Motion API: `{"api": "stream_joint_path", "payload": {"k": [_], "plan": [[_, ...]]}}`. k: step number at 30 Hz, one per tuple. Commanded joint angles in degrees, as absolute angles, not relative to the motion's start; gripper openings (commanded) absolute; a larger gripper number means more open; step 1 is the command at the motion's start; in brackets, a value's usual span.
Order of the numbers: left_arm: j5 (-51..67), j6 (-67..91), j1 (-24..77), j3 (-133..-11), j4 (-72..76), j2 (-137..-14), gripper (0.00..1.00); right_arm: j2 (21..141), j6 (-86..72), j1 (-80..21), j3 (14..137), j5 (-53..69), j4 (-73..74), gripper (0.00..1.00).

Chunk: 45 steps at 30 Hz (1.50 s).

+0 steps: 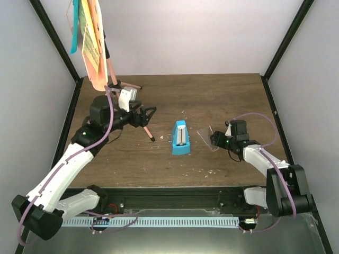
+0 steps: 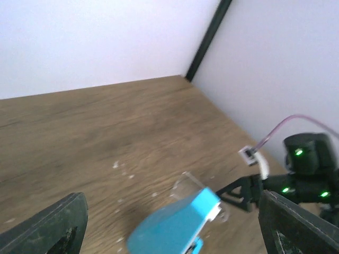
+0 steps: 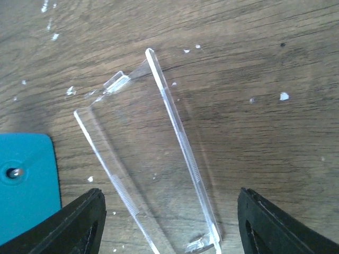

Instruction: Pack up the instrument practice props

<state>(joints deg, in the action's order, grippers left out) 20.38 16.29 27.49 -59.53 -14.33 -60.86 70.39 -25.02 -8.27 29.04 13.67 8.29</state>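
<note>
The salmon-pink music stand (image 1: 109,67) stands at the far left with yellow and blue music sheets (image 1: 88,33) on its desk; one leg (image 1: 148,132) reaches toward the table's middle. My left gripper (image 1: 148,115) hovers beside that leg, open and holding nothing (image 2: 172,233). The blue metronome (image 1: 180,137) lies mid-table and shows blurred in the left wrist view (image 2: 175,225). Its clear cover (image 1: 205,138) lies detached on the wood to its right (image 3: 153,164). My right gripper (image 1: 216,141) is open, its fingers either side of the cover's near end without touching it (image 3: 177,227).
Small white flecks (image 3: 284,96) are scattered on the brown wooden table (image 1: 212,100). Black frame posts (image 1: 283,47) and white walls enclose the back and sides. A corner of the metronome's blue base (image 3: 26,180) lies left of the cover.
</note>
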Motion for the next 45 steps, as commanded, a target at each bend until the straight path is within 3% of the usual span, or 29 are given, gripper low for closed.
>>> {"api": "stream_joint_path", "payload": {"k": [1,4,19,45], "plan": [[8.39,7.51,27.42,-57.33,-24.10,-59.03,0.89,73.11,-22.22,-7.56,32.72,10.60,10.49,0.65],[6.04,6.71,27.42,-54.71,-23.01,-58.54,0.89,75.51,-22.15,-7.56,34.02,10.01,11.19,0.55],[3.78,6.50,27.42,-50.63,-21.17,-59.15,0.89,82.24,-20.91,-7.72,35.62,14.06,11.07,0.48],[2.00,6.15,27.42,-50.54,-21.25,-58.73,0.89,86.73,-22.58,-10.02,37.46,9.55,13.46,0.15]]}}
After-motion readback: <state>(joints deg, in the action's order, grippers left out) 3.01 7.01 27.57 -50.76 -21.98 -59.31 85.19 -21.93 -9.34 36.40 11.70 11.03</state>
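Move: The clear cover lies flat close below the right hand, its middle about 3 cm ahead, 3 cm to the left and 5 cm down. The blue metronome stands some 17 cm to the right hand's left, about 1 cm farther out than the hand and 3 cm lower. From the raised left hand, the cover is roughly 30 cm to the right, 5 cm ahead and 31 cm below. Right hand sinks about 4 cm, nearly closing around the clear cover's right wall; left hand drops 10 cm, leftward. ##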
